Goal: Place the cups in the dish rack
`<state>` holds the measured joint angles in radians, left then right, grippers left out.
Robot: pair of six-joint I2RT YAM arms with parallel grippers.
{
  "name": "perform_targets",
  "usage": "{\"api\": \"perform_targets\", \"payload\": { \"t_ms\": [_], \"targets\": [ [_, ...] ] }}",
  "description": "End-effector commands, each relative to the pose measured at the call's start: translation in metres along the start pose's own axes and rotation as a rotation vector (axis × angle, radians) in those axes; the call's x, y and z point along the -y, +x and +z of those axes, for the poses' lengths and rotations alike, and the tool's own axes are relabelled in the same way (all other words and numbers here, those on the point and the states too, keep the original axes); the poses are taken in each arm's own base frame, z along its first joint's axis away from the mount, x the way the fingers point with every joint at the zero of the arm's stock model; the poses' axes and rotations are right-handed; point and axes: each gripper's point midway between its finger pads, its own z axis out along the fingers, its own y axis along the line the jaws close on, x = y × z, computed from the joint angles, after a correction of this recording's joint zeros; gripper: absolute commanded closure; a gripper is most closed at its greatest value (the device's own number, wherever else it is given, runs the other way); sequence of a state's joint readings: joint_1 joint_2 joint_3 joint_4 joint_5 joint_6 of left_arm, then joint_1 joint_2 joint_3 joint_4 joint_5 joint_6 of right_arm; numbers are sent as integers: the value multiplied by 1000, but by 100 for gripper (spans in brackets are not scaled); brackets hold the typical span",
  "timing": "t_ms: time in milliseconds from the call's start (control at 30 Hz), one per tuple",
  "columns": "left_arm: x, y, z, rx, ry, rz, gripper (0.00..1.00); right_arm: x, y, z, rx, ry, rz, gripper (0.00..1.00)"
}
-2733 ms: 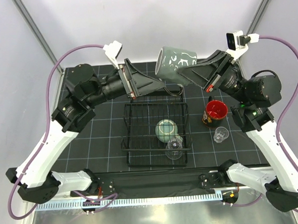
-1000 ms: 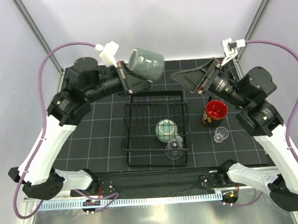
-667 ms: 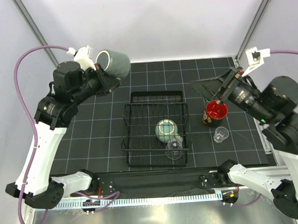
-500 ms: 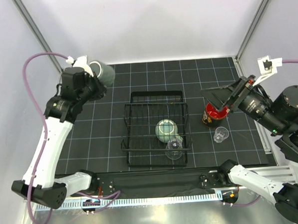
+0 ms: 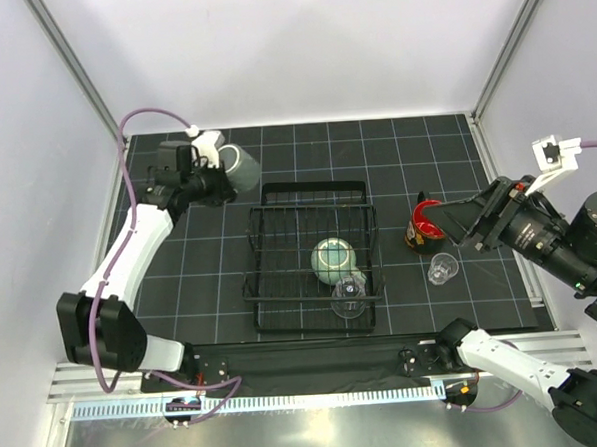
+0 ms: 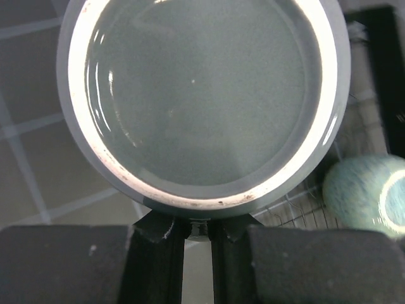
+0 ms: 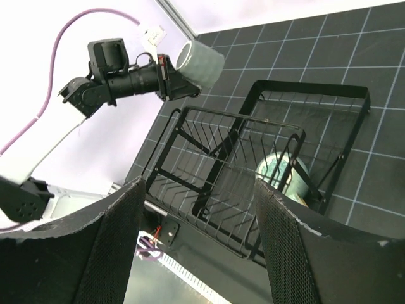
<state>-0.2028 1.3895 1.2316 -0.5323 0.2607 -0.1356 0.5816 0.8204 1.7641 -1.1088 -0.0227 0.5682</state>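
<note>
My left gripper (image 5: 223, 178) is shut on the handle of the dark grey-green mug (image 5: 240, 167), holding it just beyond the dish rack's (image 5: 258, 248) back left corner. The left wrist view looks straight at the underside of that mug (image 6: 202, 95), with its handle pinched in the gripper (image 6: 197, 231). A speckled pale-green mug (image 5: 332, 258) and a clear glass (image 5: 350, 294) sit inside the rack. The red-inside cup (image 5: 424, 224) and another clear glass (image 5: 442, 268) stand on the mat right of the rack. My right gripper (image 5: 457, 223) hangs open beside the red cup, holding nothing.
The black gridded mat (image 5: 395, 148) covers the table. Frame posts (image 5: 76, 80) rise at the back corners. In the right wrist view the rack (image 7: 209, 164) lies below the open gripper (image 7: 199, 247), with the pale-green mug (image 7: 278, 172) in it.
The left arm swung the dark mug left and down, from high above the rack to its back left corner. The right arm let go of the mug and drew back right, beside the red cup.
</note>
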Motion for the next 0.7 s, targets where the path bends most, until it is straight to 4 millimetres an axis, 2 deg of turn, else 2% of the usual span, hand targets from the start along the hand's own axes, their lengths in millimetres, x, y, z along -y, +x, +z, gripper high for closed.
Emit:
{"api": "perform_targets", "payload": {
  "t_ms": [0,33,100,267,333,467,533,567,633,667],
  "targets": [
    [41,-51,3,202,260,260,100,4,-1,-7,-11,24,-29,29],
    [50,-46,6,189,329,287,100,2,-3,-8,-7,21,-32,30],
    [54,-39,16,168,384,337,100,4,0,-7,-26,31,-36,30],
    [74,-32,26,149,564,389,100,10,8,-5,-65,58,-43,30],
    [77,-28,34,137,594,424,100,12,11,-3,-78,66,-46,29],
    [90,-26,37,81,678,470,100,15,14,-1,-95,75,-58,29],
    [91,-19,43,37,690,536,100,17,17,2,-108,82,-66,29],
    [96,-7,54,-21,709,546,100,17,17,3,-110,83,-69,29],
    [98,-2,58,-83,676,588,100,19,20,7,-121,89,-75,29],
    [106,6,63,-104,675,637,100,20,20,8,-121,89,-75,29]
  ]
}}
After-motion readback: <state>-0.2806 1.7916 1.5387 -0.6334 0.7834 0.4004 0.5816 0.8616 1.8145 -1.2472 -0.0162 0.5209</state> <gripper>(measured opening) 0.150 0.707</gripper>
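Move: The gray cup is already in the left gripper. The dish rack it is bound for has its middle some 16 cm to the right, 12 cm back and 14 cm below. In the rack, the upturned green cup sits about 21 cm right and 14 cm back of the hand, and the glass cup about 24 cm right and 22 cm back, both roughly 15 cm lower. From the right hand, the rack's middle is around 23 cm left, 11 cm ahead and 40 cm down. The gray cup, still pinched by its handle and tilted base-up, is carried about 10 cm to the right by the left hand, towards the rack, sinking nearly 3 cm on the way and edging forward late. The wrist swings it clockwise by some 45 degrees as it travels; the fingers keep their hold. The open, empty right hand eases down slightly, its fingers tipping a little lower. ##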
